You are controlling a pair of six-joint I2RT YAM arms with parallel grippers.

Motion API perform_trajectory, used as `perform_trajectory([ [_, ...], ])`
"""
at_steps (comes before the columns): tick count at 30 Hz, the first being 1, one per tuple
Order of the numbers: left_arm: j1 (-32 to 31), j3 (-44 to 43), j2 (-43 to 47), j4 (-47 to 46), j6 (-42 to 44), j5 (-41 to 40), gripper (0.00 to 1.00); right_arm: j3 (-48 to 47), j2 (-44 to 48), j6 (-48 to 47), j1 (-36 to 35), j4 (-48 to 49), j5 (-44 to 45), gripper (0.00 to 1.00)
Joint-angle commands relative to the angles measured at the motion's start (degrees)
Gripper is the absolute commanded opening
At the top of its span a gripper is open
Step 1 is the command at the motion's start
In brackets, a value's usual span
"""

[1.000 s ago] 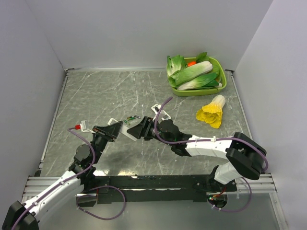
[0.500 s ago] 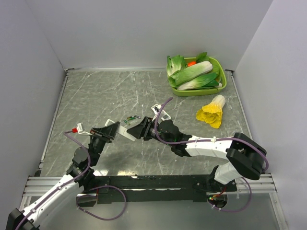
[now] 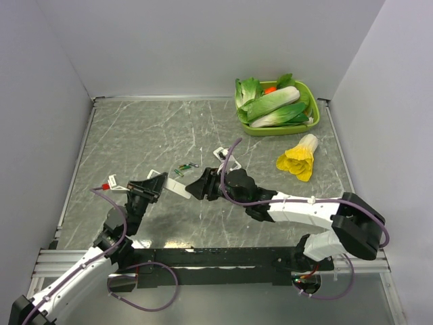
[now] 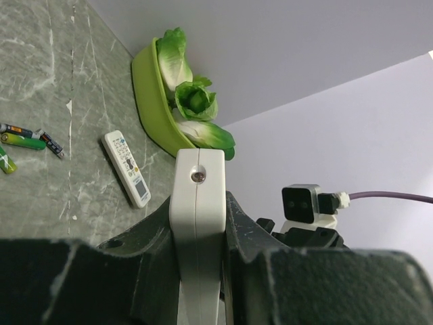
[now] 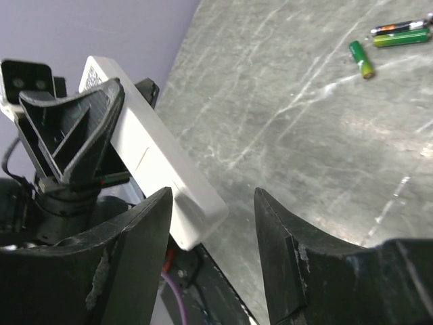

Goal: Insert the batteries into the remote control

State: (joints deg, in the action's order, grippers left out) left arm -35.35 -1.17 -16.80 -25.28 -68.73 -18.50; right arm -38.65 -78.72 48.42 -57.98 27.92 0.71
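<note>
My left gripper [image 3: 157,183] is shut on the slim white remote control [image 3: 177,188], holding it edge-up above the table near the front left. In the left wrist view the remote control [image 4: 196,183] stands clamped between both jaws of the left gripper [image 4: 197,200]. My right gripper [image 5: 213,196] is open, its fingers on either side of the remote control's free end [image 5: 193,210], apart from it. The green batteries [image 5: 360,59] lie loose on the table beyond, seen in the top view as the batteries [image 3: 184,167].
A wider white remote with coloured buttons [image 3: 223,157] lies right of the batteries. A green tray [image 3: 308,125] of leafy vegetables stands at the back right, a yellow-green vegetable [image 3: 298,159] in front of it. A darker slim cell [image 5: 396,28] lies beside one battery.
The right gripper has backed only slightly off the remote's end and stands open. The left arm has shifted slightly left with the remote still held.
</note>
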Motion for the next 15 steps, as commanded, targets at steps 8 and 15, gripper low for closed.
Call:
perform_trajectory([
  [8, -0.2, 7.9, -6.5, -13.6, 0.7, 3.4, 0.02, -6.3, 3.0, -5.6, 0.1, -3.3, -2.2, 0.82],
  [15, -0.2, 7.6, -7.8, -16.4, 2.6, 5.1, 0.02, -9.3, -1.3, -4.2, 0.1, -3.5, -2.9, 0.81],
])
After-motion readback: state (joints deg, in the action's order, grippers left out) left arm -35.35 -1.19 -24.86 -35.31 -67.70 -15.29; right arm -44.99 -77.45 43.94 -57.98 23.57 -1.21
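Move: The right hand, fingers partly open, is at the lower end of the remote control that the left hand holds, back side up. The remote's middle is about 6 cm to its left and 1 cm ahead, slightly below. The batteries lie on the table about 11 cm ahead, 5 cm left and 17 cm below; the second remote is 15 cm ahead and 14 cm right, also on the table. From the left hand, the remote's middle is about 3 cm right and 1 cm back, a touch below. The right fingertip that overlaps the remote's lower end comes clear of its edge: the right fingers spread wider as the hand eases slightly right, then rises about 4 cm and drifts back left along the remote. The left fingers keep their pinch on the remote and carry it just over 1 cm to the right and slightly up. ##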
